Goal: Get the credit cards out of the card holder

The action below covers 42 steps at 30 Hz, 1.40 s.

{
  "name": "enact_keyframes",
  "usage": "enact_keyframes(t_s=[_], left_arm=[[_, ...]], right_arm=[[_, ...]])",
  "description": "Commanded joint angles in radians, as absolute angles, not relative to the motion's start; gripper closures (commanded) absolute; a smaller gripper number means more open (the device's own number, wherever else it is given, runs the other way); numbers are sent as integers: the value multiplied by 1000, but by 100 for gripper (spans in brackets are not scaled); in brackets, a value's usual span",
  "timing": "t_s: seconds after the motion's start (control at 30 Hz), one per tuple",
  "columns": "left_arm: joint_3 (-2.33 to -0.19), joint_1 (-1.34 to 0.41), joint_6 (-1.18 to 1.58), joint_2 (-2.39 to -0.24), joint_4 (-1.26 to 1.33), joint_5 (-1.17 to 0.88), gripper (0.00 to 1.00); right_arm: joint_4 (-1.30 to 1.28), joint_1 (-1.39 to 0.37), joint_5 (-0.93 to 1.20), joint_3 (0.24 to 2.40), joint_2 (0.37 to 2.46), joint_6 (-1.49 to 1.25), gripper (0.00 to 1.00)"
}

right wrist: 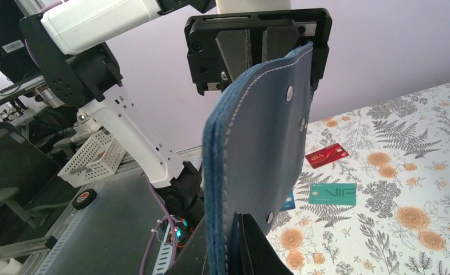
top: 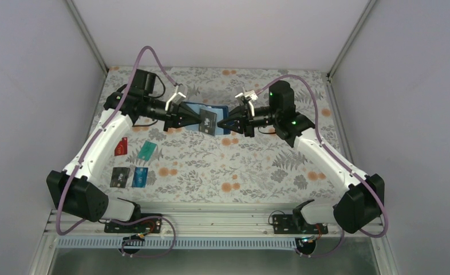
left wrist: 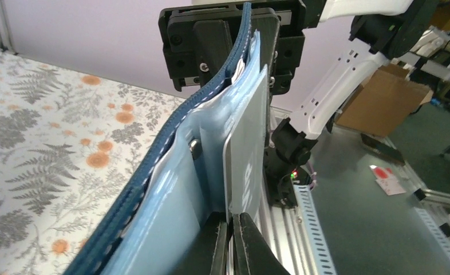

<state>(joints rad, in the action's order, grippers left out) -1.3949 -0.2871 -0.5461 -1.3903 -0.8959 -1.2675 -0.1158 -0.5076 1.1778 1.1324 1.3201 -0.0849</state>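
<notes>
The navy card holder point(top: 193, 108) hangs in the air between my two grippers above the middle of the table. My right gripper point(top: 227, 123) is shut on its right edge; in the right wrist view my jaws point(right wrist: 234, 246) clamp the navy cover point(right wrist: 263, 143). My left gripper point(top: 201, 119) is shut on a black card with pale marks point(top: 209, 121). In the left wrist view this card point(left wrist: 247, 154) shows its pale face, standing against the holder's light blue pockets point(left wrist: 171, 212), with my gripper point(left wrist: 232, 240) pinching its near edge. How deep it sits in a pocket is hidden.
Several cards lie on the floral table at the left: red point(top: 120, 147), teal point(top: 147, 150), black point(top: 119, 176), blue point(top: 140, 177). The red card point(right wrist: 326, 155) and the teal card point(right wrist: 332, 194) also show in the right wrist view. Enclosure walls stand at the left, right and back.
</notes>
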Motion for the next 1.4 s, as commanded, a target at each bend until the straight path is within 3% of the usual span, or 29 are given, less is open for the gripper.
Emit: enact_keyframes(t_s=[0.0,0.7,1.37], left_arm=[[-1404,-293,-599,-1404,-909,-1310,97],[-1390,-109,-694,-1333,-999,-1316,98],[-1319,-59,-654,-1316,-972,-1277,98]], right_arm=[[-96,-508,1200,1140,1301,-64,96],[-141,-424,1111,1090,1224,-65,96],[-146,-361,1070,1077,1220,-109,96]])
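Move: The left hand already pinches the black card, whose middle lies about 2 cm to its right. The card holder's middle is roughly 3 cm to the left hand's right and level in height. The green card lies on the table some 19 cm left of that hand, 3 cm farther out and 30 cm below. From the right hand, which grips the holder, its middle is about 3 cm left. Left hand, card pinched, draws about 6 cm left while the right pulls the gripped holder 4 cm right and forward. ##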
